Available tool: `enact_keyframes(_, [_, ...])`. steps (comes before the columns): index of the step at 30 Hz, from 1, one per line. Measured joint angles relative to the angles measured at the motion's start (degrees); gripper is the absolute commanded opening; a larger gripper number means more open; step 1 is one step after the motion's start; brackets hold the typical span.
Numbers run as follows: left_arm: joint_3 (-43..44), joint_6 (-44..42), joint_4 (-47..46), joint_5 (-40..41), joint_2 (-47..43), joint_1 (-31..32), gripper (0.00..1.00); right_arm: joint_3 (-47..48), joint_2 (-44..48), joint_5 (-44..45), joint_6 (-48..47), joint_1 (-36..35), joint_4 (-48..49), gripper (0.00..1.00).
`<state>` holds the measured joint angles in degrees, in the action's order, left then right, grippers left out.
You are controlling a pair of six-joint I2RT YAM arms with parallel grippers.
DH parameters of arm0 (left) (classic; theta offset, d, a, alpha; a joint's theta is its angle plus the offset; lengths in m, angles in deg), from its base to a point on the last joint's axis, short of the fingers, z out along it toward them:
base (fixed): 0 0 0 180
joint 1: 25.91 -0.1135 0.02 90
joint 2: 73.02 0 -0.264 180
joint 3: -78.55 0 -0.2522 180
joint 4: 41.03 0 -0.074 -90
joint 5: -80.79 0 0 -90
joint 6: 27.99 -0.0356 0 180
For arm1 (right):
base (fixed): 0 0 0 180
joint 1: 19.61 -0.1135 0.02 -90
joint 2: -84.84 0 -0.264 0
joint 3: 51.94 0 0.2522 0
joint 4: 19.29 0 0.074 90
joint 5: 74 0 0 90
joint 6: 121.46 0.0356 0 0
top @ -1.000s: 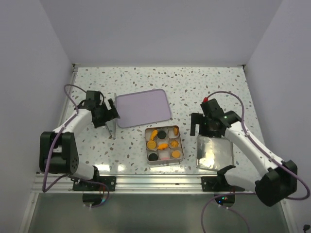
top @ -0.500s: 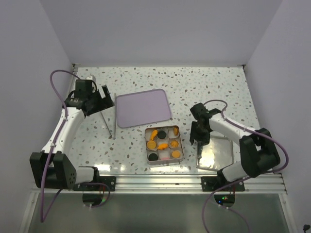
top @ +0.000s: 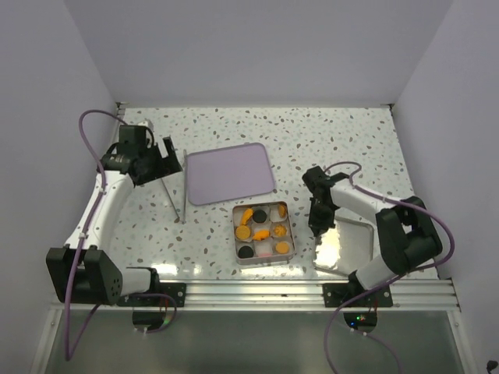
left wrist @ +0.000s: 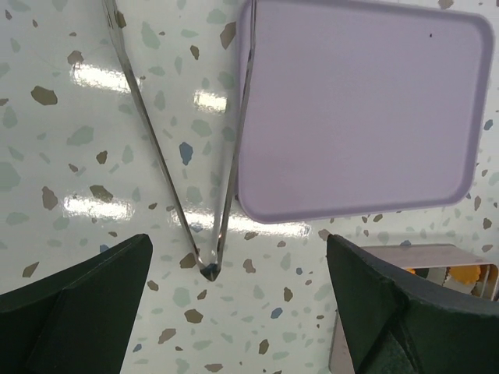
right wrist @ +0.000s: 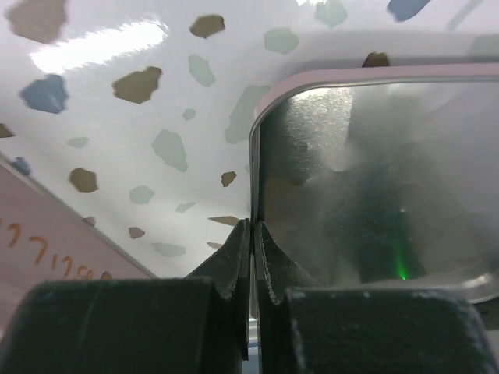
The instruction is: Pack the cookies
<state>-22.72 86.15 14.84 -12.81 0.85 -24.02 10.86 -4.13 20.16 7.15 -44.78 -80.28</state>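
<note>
The cookies, mostly orange with a few dark ones, lie in white paper cups inside the open square tin at the table's front middle. An orange one shows at the lower right of the left wrist view. To the right of the tin lies the tin lid, shiny inside up, with a pink rim. My right gripper is shut on the lid's left rim. My left gripper hangs open at the back left, above the tips of the metal tongs.
A lilac tray lies behind the tin, its near edge just right of the tongs. White walls close in the speckled table on three sides.
My right gripper came down to the lid's left edge and shut on its rim. My left arm swung back and to the left, away from the tongs, jaws still open.
</note>
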Motion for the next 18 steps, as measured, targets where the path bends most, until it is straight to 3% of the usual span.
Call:
enact_keyframes(4, [3.69, 0.04, 0.55, 0.02, -0.02, 0.00, 1.00, 7.67, 0.00, 2.10, -1.38, 0.02, -5.33, 0.00])
enact_keyframes(11, [10.29, 0.35, 0.37, -0.79, -1.40, 0.00, 1.00, 37.05, -0.07, 1.20, -6.34, 0.04, -13.09, 0.00])
enact_keyframes(15, [10.51, 2.16, -2.32, -6.19, -3.50, -0.61, 1.00, 51.21, 0.17, -9.29, -8.17, 0.20, -13.38, 0.00])
enact_keyframes(18, [6.60, 6.01, -9.73, -14.53, -6.01, -3.43, 1.00, 54.49, 1.60, -22.21, -6.29, 0.15, -9.29, 0.00])
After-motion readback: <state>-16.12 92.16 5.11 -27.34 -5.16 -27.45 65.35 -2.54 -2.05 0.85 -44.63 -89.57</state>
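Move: The lid lies under my closed right fingers, already pinched by its left rim; its middle is about 6 cm to the right and 4 cm back. The cookie box it belongs with is roughly 13 cm to the left, straight level, at finger height; the lilac tray is some 14 cm ahead and 21 cm left. For my left hand, the cookie box lies about 21 cm right, 13 cm back and 15 cm below. I keep my right fingers shut on the lid's rim and sweep it fast off the table, about 30 cm up, going forward first and then left by some 12 cm each, while the wrist swings the fingertips forward and left by roughly 50 degrees. My left hand, empty and wide open, rises about 12 cm above the tongs and tilts its fingers forward. ##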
